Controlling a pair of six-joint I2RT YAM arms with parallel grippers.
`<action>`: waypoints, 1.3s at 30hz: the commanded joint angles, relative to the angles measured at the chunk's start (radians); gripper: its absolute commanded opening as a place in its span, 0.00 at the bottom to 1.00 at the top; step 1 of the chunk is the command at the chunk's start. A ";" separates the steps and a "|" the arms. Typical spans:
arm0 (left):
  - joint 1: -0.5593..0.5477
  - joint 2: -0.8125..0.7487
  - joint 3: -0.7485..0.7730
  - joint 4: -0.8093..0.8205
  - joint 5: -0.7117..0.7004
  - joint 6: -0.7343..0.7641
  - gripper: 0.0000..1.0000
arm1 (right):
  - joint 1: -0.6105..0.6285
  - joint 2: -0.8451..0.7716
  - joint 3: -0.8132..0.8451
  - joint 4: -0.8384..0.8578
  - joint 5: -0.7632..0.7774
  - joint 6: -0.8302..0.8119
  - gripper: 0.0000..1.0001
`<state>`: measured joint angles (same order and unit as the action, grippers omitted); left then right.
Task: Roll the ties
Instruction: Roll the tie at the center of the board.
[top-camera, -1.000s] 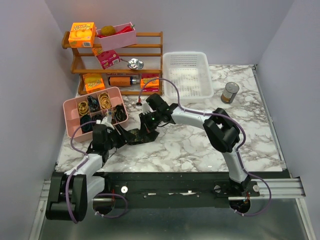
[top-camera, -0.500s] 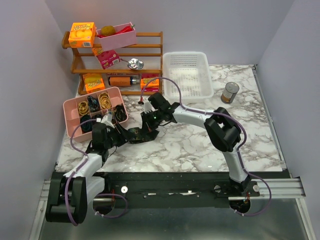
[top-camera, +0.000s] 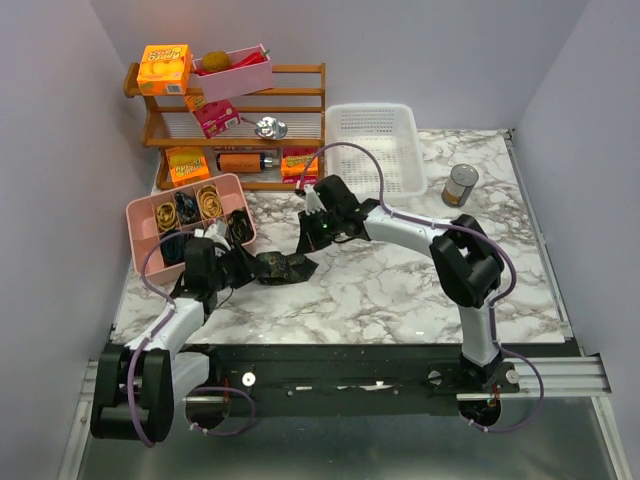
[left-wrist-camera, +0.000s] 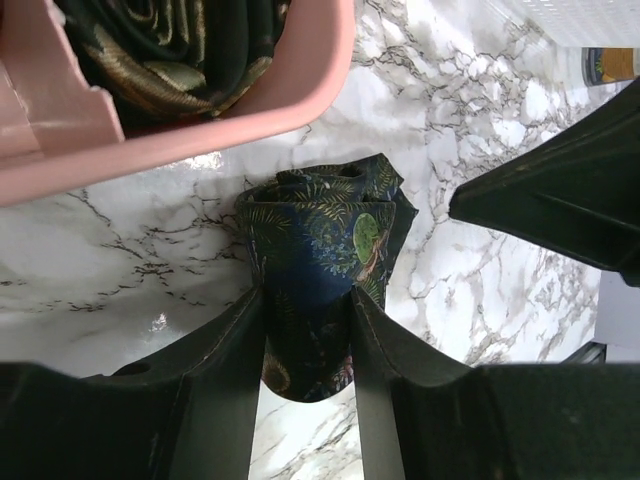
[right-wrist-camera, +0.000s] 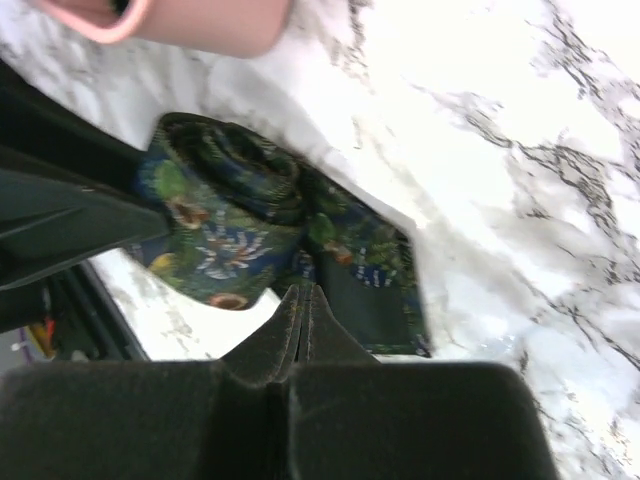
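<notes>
A tie of dark blue fabric with green leaves and flowers lies rolled up on the marble, its loose end flat beside the roll. My left gripper has both fingers pressed against the sides of the roll, just in front of the pink tray. In the top view the roll sits between the left gripper and the right gripper. My right gripper is shut with nothing in it and hovers just short of the tie's flat end. More rolled ties fill a tray compartment.
The pink tray stands at the left, its compartments holding dark rolls and yellow loops. Behind it is a wooden shelf with boxes and a pink bin. A white basket and a can stand at the back right.
My left gripper has narrowed onto the rolled tie. The right arm has pulled back up and to the right, away from the roll, with its gripper still shut.
</notes>
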<state>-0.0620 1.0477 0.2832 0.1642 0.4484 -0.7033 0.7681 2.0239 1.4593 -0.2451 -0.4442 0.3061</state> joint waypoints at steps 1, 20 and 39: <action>-0.028 -0.015 0.077 -0.104 -0.056 0.037 0.45 | 0.005 0.076 0.030 -0.092 0.078 -0.045 0.01; -0.239 0.150 0.365 -0.498 -0.425 0.102 0.45 | 0.020 0.119 0.010 -0.164 0.039 -0.059 0.01; -0.260 0.095 0.383 -0.572 -0.525 0.082 0.84 | 0.023 0.061 0.022 -0.163 0.010 -0.070 0.01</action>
<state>-0.3183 1.1992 0.6819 -0.3992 -0.0177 -0.6067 0.7826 2.1113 1.4677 -0.3725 -0.4145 0.2592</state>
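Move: The right hand's closed fingers hang over the rolled tie: the flat tail they go for lies about 6 cm below, 3 cm back and 2 cm to their right, and the coil about 3 cm back, 5 cm left and 4 cm down. The left hand already has its fingers around the coil's left part, the coil's middle being about 3 cm to its right, 1 cm ahead and 2 cm below. The pink box is centred some 15 cm left and 9 cm ahead of the left hand. Down about 5.5 cm and 2 cm to its right in one quick drop, the right hand sets its shut fingertips on the tie's tail beside the coil, then stays low, creeping about 1 cm back. The left hand keeps its pinch on the coil and stays within a couple of centimetres while rolling some 25 degrees, left side rising, and tipping down slightly, then opens its fingers and lets go. ##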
